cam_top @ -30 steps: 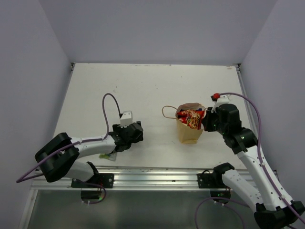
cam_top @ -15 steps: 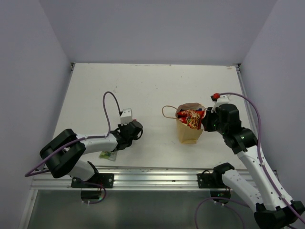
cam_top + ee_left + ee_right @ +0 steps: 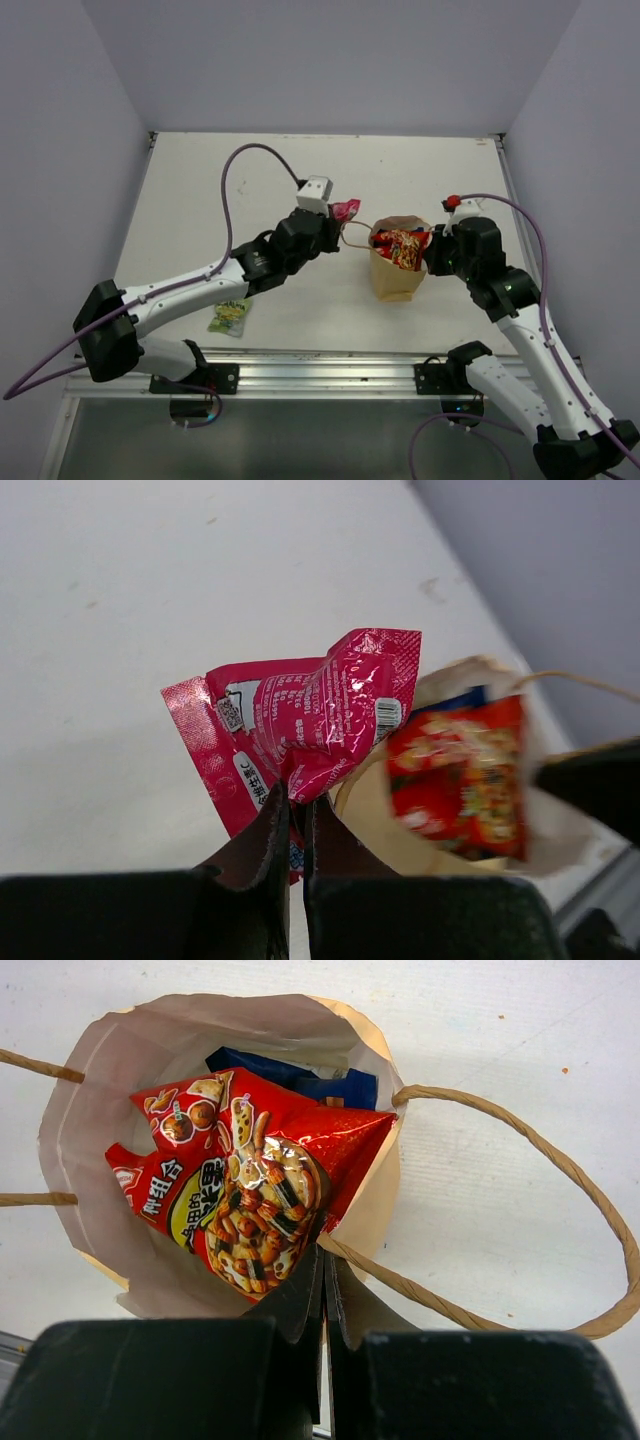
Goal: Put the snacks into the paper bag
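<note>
The tan paper bag [image 3: 396, 275] stands upright at mid-right of the table, its mouth open. Red packets [image 3: 240, 1185] and a blue one [image 3: 335, 1085] sit inside it. My right gripper [image 3: 325, 1260] is shut on the bag's near rim [image 3: 385, 1190], where a loop handle [image 3: 520, 1140] joins it. My left gripper [image 3: 297, 805] is shut on a small crumpled pink packet [image 3: 315, 715]. It holds that pink packet [image 3: 346, 210] in the air just left of the bag's mouth [image 3: 470, 670]. A small green packet [image 3: 229, 316] lies flat near the table's front left.
The white table [image 3: 200, 200] ends at a metal rail [image 3: 320, 365] along the near edge. Lilac walls stand on the left, back and right. The bag's left loop handle [image 3: 352, 236] sticks out toward the left arm.
My left gripper shut at the near left of the table, then rose and swung right to the bag with the pink packet. The right arm and bag have not moved.
</note>
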Robot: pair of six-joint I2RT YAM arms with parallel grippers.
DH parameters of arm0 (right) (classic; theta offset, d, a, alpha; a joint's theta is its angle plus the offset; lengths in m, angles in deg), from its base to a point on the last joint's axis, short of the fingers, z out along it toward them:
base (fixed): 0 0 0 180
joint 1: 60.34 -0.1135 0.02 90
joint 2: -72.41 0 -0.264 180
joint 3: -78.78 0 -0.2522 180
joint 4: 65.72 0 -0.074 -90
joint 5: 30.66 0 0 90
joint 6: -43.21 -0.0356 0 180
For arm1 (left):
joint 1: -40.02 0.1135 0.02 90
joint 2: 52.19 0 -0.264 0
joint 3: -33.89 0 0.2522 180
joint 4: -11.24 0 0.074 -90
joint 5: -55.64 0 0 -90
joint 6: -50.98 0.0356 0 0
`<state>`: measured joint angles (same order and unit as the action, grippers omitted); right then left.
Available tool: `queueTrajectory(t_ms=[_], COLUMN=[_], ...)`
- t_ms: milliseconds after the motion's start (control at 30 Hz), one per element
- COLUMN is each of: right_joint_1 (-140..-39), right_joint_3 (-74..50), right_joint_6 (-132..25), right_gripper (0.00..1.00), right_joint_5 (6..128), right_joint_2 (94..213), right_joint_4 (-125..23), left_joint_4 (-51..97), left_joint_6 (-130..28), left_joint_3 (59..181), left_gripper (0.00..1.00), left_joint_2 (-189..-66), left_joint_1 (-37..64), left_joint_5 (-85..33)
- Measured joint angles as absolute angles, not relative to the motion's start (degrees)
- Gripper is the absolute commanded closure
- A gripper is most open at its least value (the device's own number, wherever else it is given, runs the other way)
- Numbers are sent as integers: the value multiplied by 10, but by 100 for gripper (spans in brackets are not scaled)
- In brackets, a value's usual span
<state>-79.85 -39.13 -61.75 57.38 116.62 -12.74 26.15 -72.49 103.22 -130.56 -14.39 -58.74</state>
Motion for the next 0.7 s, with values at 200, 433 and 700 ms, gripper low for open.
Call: queueTrajectory(t_ms=[200, 433, 700], right_joint_1=[-798, -798, -795], right_joint_3=[-391, -391, -393], right_joint_6=[-617, -617, -617], right_gripper=[100, 100, 100], right_joint_5=[574, 574, 561], right_joint_2=[1167, 1167, 1166], right_joint_4=[-128, -128, -121], left_joint_4=[188, 141, 150], left_joint_6=[-681, -685, -704], left_joint_3=[1164, 1190, 1208], left_gripper=[100, 100, 100], left_joint_2=[-1321, -1429, -1541], left_joint_1=[-201, -215, -218], left_joint_5=[-444, -321, -281])
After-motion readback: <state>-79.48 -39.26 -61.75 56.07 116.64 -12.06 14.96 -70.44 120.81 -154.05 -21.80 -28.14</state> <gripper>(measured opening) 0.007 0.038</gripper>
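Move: The left hand holds the pink snack in its shut fingers. The paper bag's mouth is about 16 cm to its right, 3 cm nearer the base and a few centimetres lower; the red snack filling it lies 16 cm right and 5 cm back. The bag's left handle loop is level with the hand, 6 cm to its right. From the right hand, pinching the rim, the mouth is roughly 6 cm left and 4 cm ahead. Keeping its pinch on the pink snack, the left hand swings about 18 cm right and some 7 cm back, arcing roughly 13 cm up and down again to near its starting height, over the bag's mouth beside the right fingertips. Its fingers swing clockwise by some 35 degrees. The right hand stays shut on the rim. ##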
